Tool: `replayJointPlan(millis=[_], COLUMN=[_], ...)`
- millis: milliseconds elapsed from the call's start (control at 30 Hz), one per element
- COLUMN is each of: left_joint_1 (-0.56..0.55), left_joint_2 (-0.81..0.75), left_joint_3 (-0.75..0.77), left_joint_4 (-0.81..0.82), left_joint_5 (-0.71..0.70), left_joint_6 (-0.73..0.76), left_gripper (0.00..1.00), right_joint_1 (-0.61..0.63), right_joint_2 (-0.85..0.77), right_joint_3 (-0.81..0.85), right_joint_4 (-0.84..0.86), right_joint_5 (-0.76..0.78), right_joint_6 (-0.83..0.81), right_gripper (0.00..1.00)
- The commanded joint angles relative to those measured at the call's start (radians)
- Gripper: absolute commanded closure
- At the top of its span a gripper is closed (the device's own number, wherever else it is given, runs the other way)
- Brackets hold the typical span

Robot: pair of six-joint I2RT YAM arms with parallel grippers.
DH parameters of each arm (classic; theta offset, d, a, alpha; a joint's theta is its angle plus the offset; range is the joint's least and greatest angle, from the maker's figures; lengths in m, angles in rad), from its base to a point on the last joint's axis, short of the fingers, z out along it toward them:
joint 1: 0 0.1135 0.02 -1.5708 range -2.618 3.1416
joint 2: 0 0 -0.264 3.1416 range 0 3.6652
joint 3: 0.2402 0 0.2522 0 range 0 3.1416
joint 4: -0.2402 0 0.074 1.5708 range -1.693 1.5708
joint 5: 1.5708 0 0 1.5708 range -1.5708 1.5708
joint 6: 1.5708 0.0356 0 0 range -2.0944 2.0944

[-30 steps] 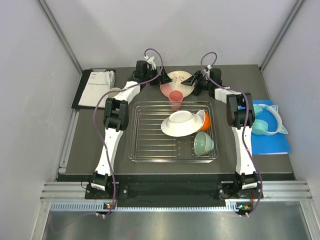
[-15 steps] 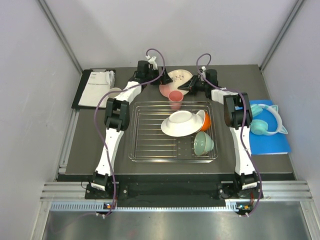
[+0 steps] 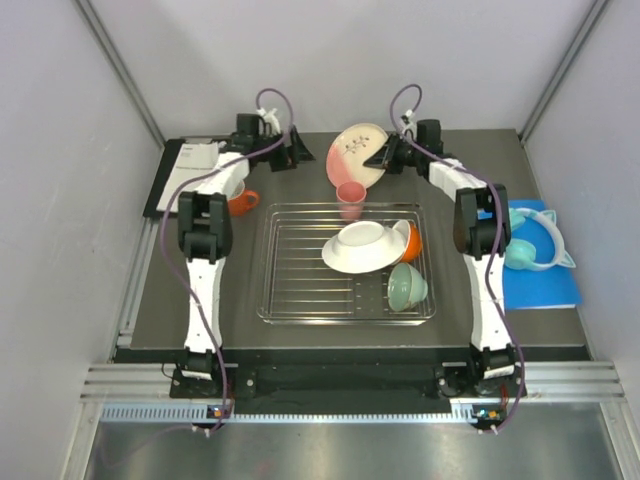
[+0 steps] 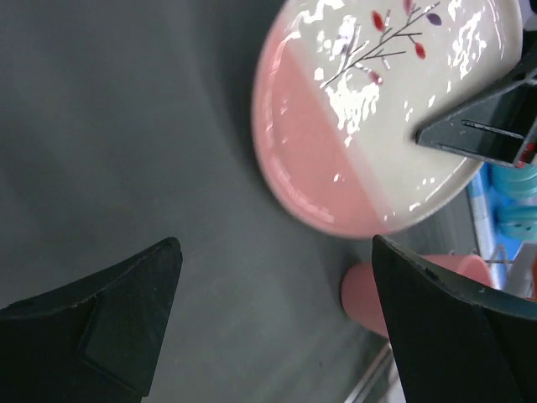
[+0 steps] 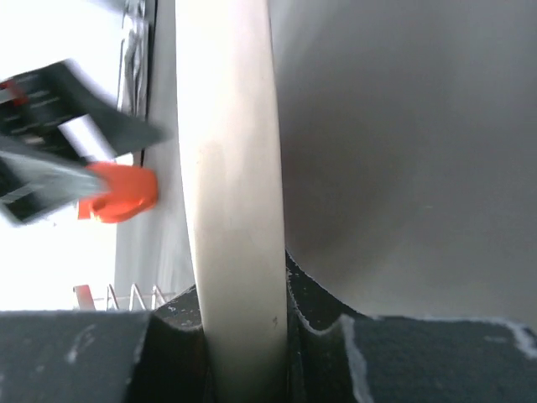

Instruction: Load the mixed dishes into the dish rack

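Observation:
My right gripper (image 3: 384,158) is shut on the rim of the beige-and-pink plate with the floral mark (image 3: 357,151) and holds it tilted up on edge behind the dish rack (image 3: 290,265). The rim (image 5: 231,193) stands between the closed jaws in the right wrist view. My left gripper (image 3: 299,151) is open and empty, left of the plate (image 4: 377,126). The pink cup (image 3: 350,198) stands at the rack's far rim. In the rack lie a white bowl on a plate (image 3: 362,246), an orange cup (image 3: 411,241) and the mint-green bowl (image 3: 407,287). An orange mug (image 3: 241,201) sits left of the rack.
The white booklet (image 3: 194,172) lies at the far left on a black board. Turquoise headphones (image 3: 537,247) rest on a blue pad (image 3: 545,285) right of the rack. Grey walls close in on the left, right and behind.
My left arm swung away to the left, off the plate, uncovering the orange mug. My right gripper raised the plate more upright on its edge.

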Motion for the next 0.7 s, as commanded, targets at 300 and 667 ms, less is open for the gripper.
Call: replayJointPlan(millis=[300,667], left_joint_1=[0.184,0.202], left_joint_2=[-0.576,-0.918], left_joint_3=[-0.191,-0.38], left_joint_4=[-0.187,-0.478], left_joint_5=[0.063,-0.007], left_joint_6=[0.099,0.292], left_gripper=[0.01,0.01], right_joint_1=[-0.08,0.119], right_joint_2=[-0.406,-1.133], right_joint_3=[0.115,-0.272], right_joint_4=[-0.035,-0.251], right_joint_5=[0.073,0.275], right_joint_6=[-0.154,-0.555], right_gripper=[1.0,1.0])
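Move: My right fingers already grip the patterned plate by its right edge. The dish rack's middle lies about 26 cm back and 7 cm to the left of that hand, a little lower. The pink cup stands about 10 cm back and 6 cm left, the white plates roughly 22 cm back and 3 cm left. From my empty left hand the rack is some 28 cm back and 10 cm right, the orange mug about 12 cm back and 16 cm left. I keep my right grip on the plate's edge and raise it, first easing about 8 cm to the right, then climbing steeply to nearly 30 cm and swinging back while the fingers tip up some 30 degrees. My open left hand pulls away from the plate, up over 20 cm and left, then back above the orange mug's side of the table. ##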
